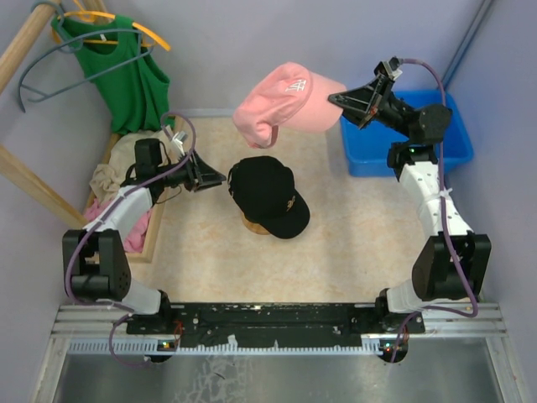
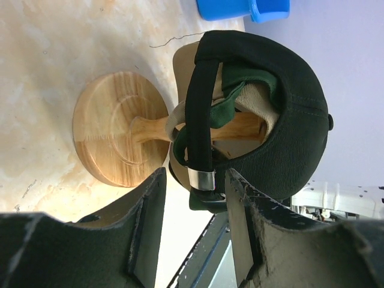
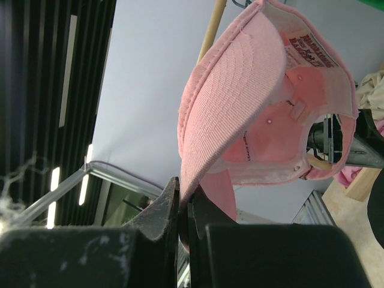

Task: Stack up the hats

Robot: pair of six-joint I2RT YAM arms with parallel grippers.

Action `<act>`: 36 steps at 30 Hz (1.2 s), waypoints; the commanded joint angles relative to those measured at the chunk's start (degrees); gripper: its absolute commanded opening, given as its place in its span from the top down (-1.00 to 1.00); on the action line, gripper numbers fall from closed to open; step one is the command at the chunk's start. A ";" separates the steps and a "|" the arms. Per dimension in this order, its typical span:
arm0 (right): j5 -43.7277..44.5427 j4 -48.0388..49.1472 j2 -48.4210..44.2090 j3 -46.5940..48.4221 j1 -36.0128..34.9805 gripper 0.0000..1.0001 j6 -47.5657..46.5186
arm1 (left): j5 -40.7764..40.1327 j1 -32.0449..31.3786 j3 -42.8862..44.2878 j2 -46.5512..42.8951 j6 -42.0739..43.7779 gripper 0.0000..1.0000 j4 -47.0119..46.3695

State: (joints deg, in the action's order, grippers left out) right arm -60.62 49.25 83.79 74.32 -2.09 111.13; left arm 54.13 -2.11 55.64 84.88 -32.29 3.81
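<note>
A black hat (image 1: 268,195) with a gold emblem sits on top of a wooden stand (image 2: 117,138) at mid table. The left wrist view shows a dark green hat (image 2: 231,103) and a tan hat (image 2: 255,91) nested under the black hat (image 2: 288,114). My left gripper (image 1: 220,179) is open at the back of this stack. The black strap's metal buckle (image 2: 203,179) lies between the spread fingers of the left gripper (image 2: 195,180). My right gripper (image 1: 337,99) is shut on the brim of a pink hat (image 1: 281,101), holding it in the air behind the stack. In the right wrist view the pink hat (image 3: 240,108) hangs from that gripper (image 3: 185,201).
A blue bin (image 1: 403,138) stands at the back right under the right arm. A green sleeveless top (image 1: 130,71) hangs on a rack at the back left. A wooden tray (image 1: 109,151) with pink and cream cloths lies along the left edge.
</note>
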 commanded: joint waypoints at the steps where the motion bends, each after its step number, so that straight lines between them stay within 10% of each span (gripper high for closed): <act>1: 1.38 1.69 -1.64 -0.11 0.08 1.00 -0.77 | 0.34 -0.28 1.55 0.61 0.20 -0.01 -2.48; 15: 1.69 1.54 -2.40 -2.29 0.08 1.00 -1.48 | -1.56 -3.97 5.08 6.00 0.01 0.00 -3.73; 29: 0.98 2.83 -2.97 -4.50 0.06 1.00 -0.96 | -7.11 -4.04 -0.90 10.11 0.31 0.67 -5.49; 36: 1.93 3.95 -2.69 -6.38 -1.25 1.00 -1.52 | -7.12 -4.04 -3.37 8.09 0.79 0.69 -4.93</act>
State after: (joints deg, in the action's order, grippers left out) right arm -60.18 48.84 83.33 68.55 -2.15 110.13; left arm 49.08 -6.31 54.48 94.39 -33.10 -1.34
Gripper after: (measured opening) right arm 0.040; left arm 0.160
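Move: The black cap's back strap is just off the left fingertips, about 3 cm right, 1 cm ahead and 2 cm below. The crown's middle is roughly 11 cm right of the left hand, 2 cm back and about level, with the wooden stand beneath its crown. The pink cap hangs some 15 cm right, 30 cm above. From the right hand, which still holds the pink cap, the black cap is about 15 cm left, neither ahead nor back, and 28 cm below. Bring the left gripper 2 cm right and slightly forward onto the black cap's back strap, then sink about 6 cm while shutting the half-open fingers, pinching the strap and taking it down, easing back about 1 cm at the end. Keep the right grip on the pink cap's brim and lower it some 3 cm towards the black cap. ##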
